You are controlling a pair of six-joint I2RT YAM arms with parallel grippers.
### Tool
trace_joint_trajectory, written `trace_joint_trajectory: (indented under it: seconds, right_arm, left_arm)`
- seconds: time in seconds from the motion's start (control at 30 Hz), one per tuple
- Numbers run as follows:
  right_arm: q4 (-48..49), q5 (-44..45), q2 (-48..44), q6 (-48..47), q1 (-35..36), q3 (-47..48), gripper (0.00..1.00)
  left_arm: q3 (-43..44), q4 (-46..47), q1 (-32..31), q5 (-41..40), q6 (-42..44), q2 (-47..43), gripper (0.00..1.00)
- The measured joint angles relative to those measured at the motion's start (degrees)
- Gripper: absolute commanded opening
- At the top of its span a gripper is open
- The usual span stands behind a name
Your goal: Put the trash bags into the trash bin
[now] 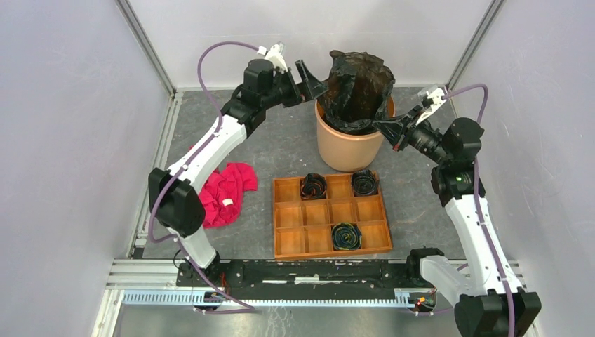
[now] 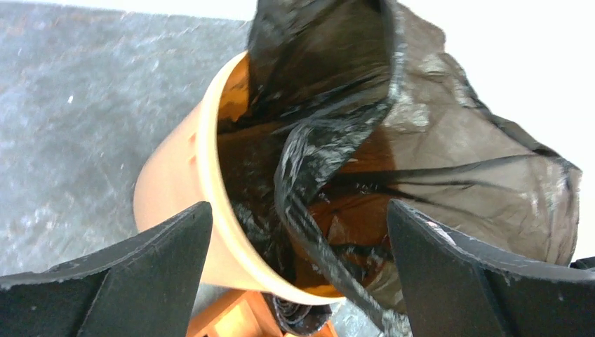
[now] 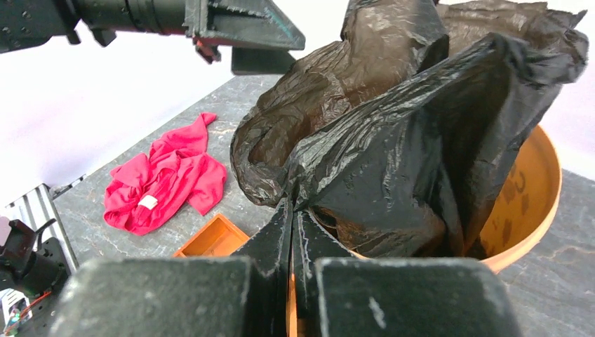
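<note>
The pale orange trash bin (image 1: 344,149) stands at the back middle of the table. The glossy black trash bag (image 1: 359,86) bulges up out of its mouth, part inside and part billowing above the rim. My right gripper (image 1: 384,129) is at the bin's right rim, shut on a fold of the bag (image 3: 393,140), with its tips (image 3: 295,205) pinching the film. My left gripper (image 1: 313,82) hovers open at the bin's upper left. In the left wrist view its jaws (image 2: 298,210) straddle the near rim (image 2: 210,175) and a hanging strand of bag (image 2: 309,161) without touching either.
A compartmented wooden tray (image 1: 306,217) lies in front of the bin, with three rolled black bundles (image 1: 313,186) in its cells. A red cloth (image 1: 224,193) lies crumpled to the tray's left. White enclosure walls stand close on both sides and behind.
</note>
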Motion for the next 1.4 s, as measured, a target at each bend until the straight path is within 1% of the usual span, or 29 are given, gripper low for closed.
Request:
trace_joint_trajectory:
  seconds: [0.23, 0.27, 0.37, 0.43, 0.47, 0.5, 0.53, 0.6, 0.63, 0.7, 0.73, 0.77, 0.83, 0.9, 0.93, 0.97, 1.0, 1.07, 1.13, 1.27, 1.3, 1.4]
  right_arm:
    - [-1.25, 1.05, -2.82, -2.1, -0.11, -0.07, 0.0]
    - [-1.44, 1.2, -2.91, -2.23, -0.11, -0.09, 0.01]
    - [-2.29, 1.92, -3.37, -2.91, -0.11, -0.22, 0.0]
    - [-2.86, 2.45, -3.78, -3.34, -0.11, -0.39, 0.0]
    - [-3.15, 2.62, -3.98, -3.54, -0.11, -0.44, 0.0]
    - [-3.45, 2.93, -4.2, -3.74, -0.11, -0.46, 0.01]
    - [-3.54, 3.15, -4.37, -3.91, -0.11, -0.48, 0.01]
    - [-4.0, 3.5, -4.7, -4.17, -0.11, -0.59, 0.01]
    - [-4.35, 3.63, -4.9, -4.24, -0.11, -0.74, 0.01]
    - [-5.33, 4.48, -5.14, -4.31, -0.11, -0.85, 0.01]
    - [-5.99, 5.49, -5.22, -4.33, -0.11, -0.85, 0.01]
    - [-7.08, 7.45, -5.35, -4.33, -0.09, -0.85, 0.01]
    - [-10.01, 13.0, -5.9, -4.0, -0.11, -1.07, 0.02]
    - [-11.69, 18.82, -7.45, -2.82, -0.11, -2.93, 0.09]
    - [-12.26, 20.61, -8.41, -2.25, -0.11, -4.28, 0.14]
    - [-12.66, 22.32, -9.55, -1.53, -0.11, -6.21, 0.17]
    - [-13.2, 22.97, -10.16, -1.03, -0.11, -7.41, 0.19]
    - [-15.67, 24.02, -10.54, -0.26, -0.11, -9.25, 0.3]
    - [-17.84, 25.4, -10.16, -0.09, -0.11, -9.29, 0.42]
    - [-20.48, 27.06, -12.04, -1.62, -0.11, -8.81, 0.72]
    - [-21.2, 26.86, -12.57, -2.29, -0.11, -8.09, 0.77]
    - [-23.04, 25.4, -12.33, -4.72, -0.11, -2.36, 0.84]
  left_arm:
    - [13.09, 2.1, 0.0, 4.57, 7.04, 7.8, 1.0]
    - [14.97, 2.4, 0.02, 5.95, 7.26, 9.31, 0.97]
    - [18.73, 3.8, 0.0, 10.12, 6.99, 13.2, 0.81]
    - [19.47, 4.13, 0.0, 11.89, 6.27, 14.91, 0.68]
    - [19.5, 4.0, 0.0, 12.26, 5.92, 15.61, 0.64]
    - [19.5, 3.63, 0.0, 12.44, 5.79, 16.09, 0.51]
    - [19.5, 2.75, -0.02, 12.28, 5.79, 16.5, 0.41]
    - [19.5, 0.61, -0.02, 11.37, 5.68, 16.79, 0.24]
    - [19.5, -0.44, 0.0, 11.02, 5.62, 16.79, 0.17]
    - [19.8, -2.21, 0.15, 10.08, 5.4, 16.79, 0.1]
    - [19.82, -2.69, 0.26, 9.75, 5.27, 16.79, 0.04]
    - [19.71, -2.89, 0.42, 9.42, 5.07, 16.76, 0.02]
    - [17.53, -2.03, 0.81, 8.17, 4.11, 15.85, 0.02]
    - [10.93, 0.57, 1.42, 7.41, 2.05, 12.81, 0.02]
    - [7.87, 1.33, 1.62, 7.41, 0.98, 11.19, 0.02]
    - [3.78, 3.45, 1.79, 7.48, -0.31, 9.31, 0.02]
    - [0.11, 5.18, 2.05, 7.43, -1.53, 7.48, 0.02]
    - [-4.96, 8.17, 2.27, 7.48, -3.72, 4.92, 0.02]
    - [-7.78, 10.43, 2.29, 7.5, -5.29, 3.3, 0.02]
    - [-11.32, 13.09, 2.29, 7.8, -7.78, 1.4, 0.02]
    - [-11.76, 13.57, 2.29, 8.02, -8.26, 1.31, 0.02]
    - [-12.63, 14.38, 2.38, 8.59, -9.51, 1.31, 0.02]
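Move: The trash bag's left rim stands some 4 cm ahead of my open left hand and 5 cm to its right, about level in height. From that hand the bin's mouth lies about 10 cm right, 5 cm back and 7 cm lower. My right hand already pinches the bag's near right rim; the bin's mouth is about 7 cm ahead of it, 6 cm left and 10 cm lower, and a black roll in the tray is 3 cm back, 3 cm left, 31 cm below. I arc my left hand up, right and forward over the bag's left rim, come down and shut my fingers on it, then pull it back, left and down about 5 cm along the bin's side. Keeping its pinch at first, my right hand hardly moves, then swings some 6 cm right and down with a clockwise turn of about 25 degrees, opens, lets go of the bag and starts to rise. ##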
